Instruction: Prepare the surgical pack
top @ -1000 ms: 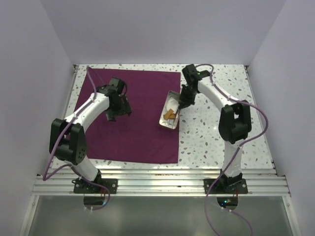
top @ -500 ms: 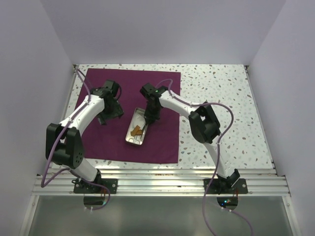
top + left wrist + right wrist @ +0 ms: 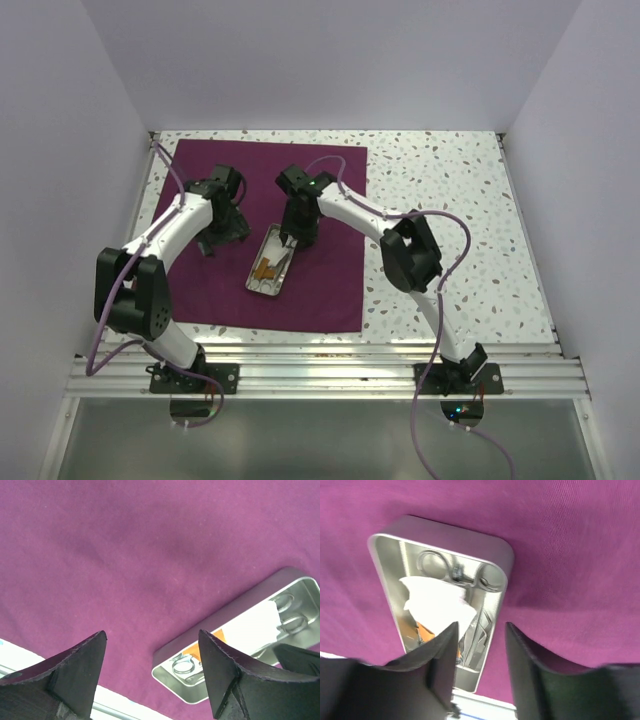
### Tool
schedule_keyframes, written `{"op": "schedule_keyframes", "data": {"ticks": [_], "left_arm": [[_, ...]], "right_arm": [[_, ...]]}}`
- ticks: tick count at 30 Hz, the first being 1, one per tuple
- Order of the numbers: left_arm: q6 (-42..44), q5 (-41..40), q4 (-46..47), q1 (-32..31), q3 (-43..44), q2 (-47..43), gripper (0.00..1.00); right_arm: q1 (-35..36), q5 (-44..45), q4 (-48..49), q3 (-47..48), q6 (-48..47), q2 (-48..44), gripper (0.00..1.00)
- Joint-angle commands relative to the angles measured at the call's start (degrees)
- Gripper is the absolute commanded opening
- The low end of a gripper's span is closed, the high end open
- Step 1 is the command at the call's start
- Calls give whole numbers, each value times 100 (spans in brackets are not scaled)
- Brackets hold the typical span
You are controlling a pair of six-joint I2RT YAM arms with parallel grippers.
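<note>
The surgical pack's plum-purple cloth [image 3: 200, 290] lies spread flat as a large square on the left of the table. A small silver metal tray [image 3: 262, 289] rests on its middle, holding white gauze [image 3: 437, 602], an orange piece and ring-handled instruments. My right gripper [image 3: 292, 238] hovers at the tray's far end. In the right wrist view the right gripper [image 3: 481, 630] is open, its fingers either side of one long tray wall [image 3: 492, 615] with gaps showing. My left gripper [image 3: 218, 235] stands wide open over bare cloth [image 3: 125, 555], left of the tray [image 3: 220, 622], holding nothing.
Speckled white tabletop [image 3: 450, 200] stretches right of the cloth. Plain walls close in the left, back and right sides. An aluminium rail [image 3: 320, 365] runs along the near edge by the arm bases.
My right arm carried the tray from the right edge onto the middle of the cloth, set it down and opened its jaws. The left gripper shifted slightly left.
</note>
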Motion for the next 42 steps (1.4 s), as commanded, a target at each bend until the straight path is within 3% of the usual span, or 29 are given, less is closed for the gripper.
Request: {"op": "schedule_keyframes", "data": {"ticks": [1,2,6,12,15,20,33,42], "left_arm": [[52,-183,66,104,253,124,79],[104,-183,84,112,271,142,79],[289,-86,216,156,280,142,82],[753,342,452,183,280,2,86],[895,572,619,183,166,-349,95],[1282,950,1138,183,-63,-1105,100],[1388,1039,884,183,157,-1423,100],[1432,775,778,183,324,-1230,100]], "right_arm": [[31,488,-87,483,-875,-280,50],[22,672,-113,571,-1138,-403,61],[-65,1586,-140,730,-2832,-650,72],[-539,1746,194,440,-3802,-571,77],[-794,1518,423,317,-4118,-370,83],[-927,1105,581,414,-4664,9,88],[-1278,796,713,-184,-4674,255,90],[-1832,1517,221,-1307,-4322,-43,91]]}}
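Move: The patch of cloth I go for with my right hand lies about 11 cm ahead and 11 cm to the right, some 3 cm below. The cloth's right edge runs roughly 9 cm farther right than that patch; the tray's middle sits about 6 cm to the left of my right hand and 5 cm back, just below. From my left hand, the patch is about 10 cm ahead, 31 cm right and 8 cm lower. With my right fingers already loosened around the tray's right wall, I open them wide and lift clear, swing forward and right, turning about 25 degrees counter-clockwise, then come down on the cloth and drag it some 3 cm right with the fingertips. My left hand first waits, then opens fully and rises about 8 cm, its fingers tilting forward. ##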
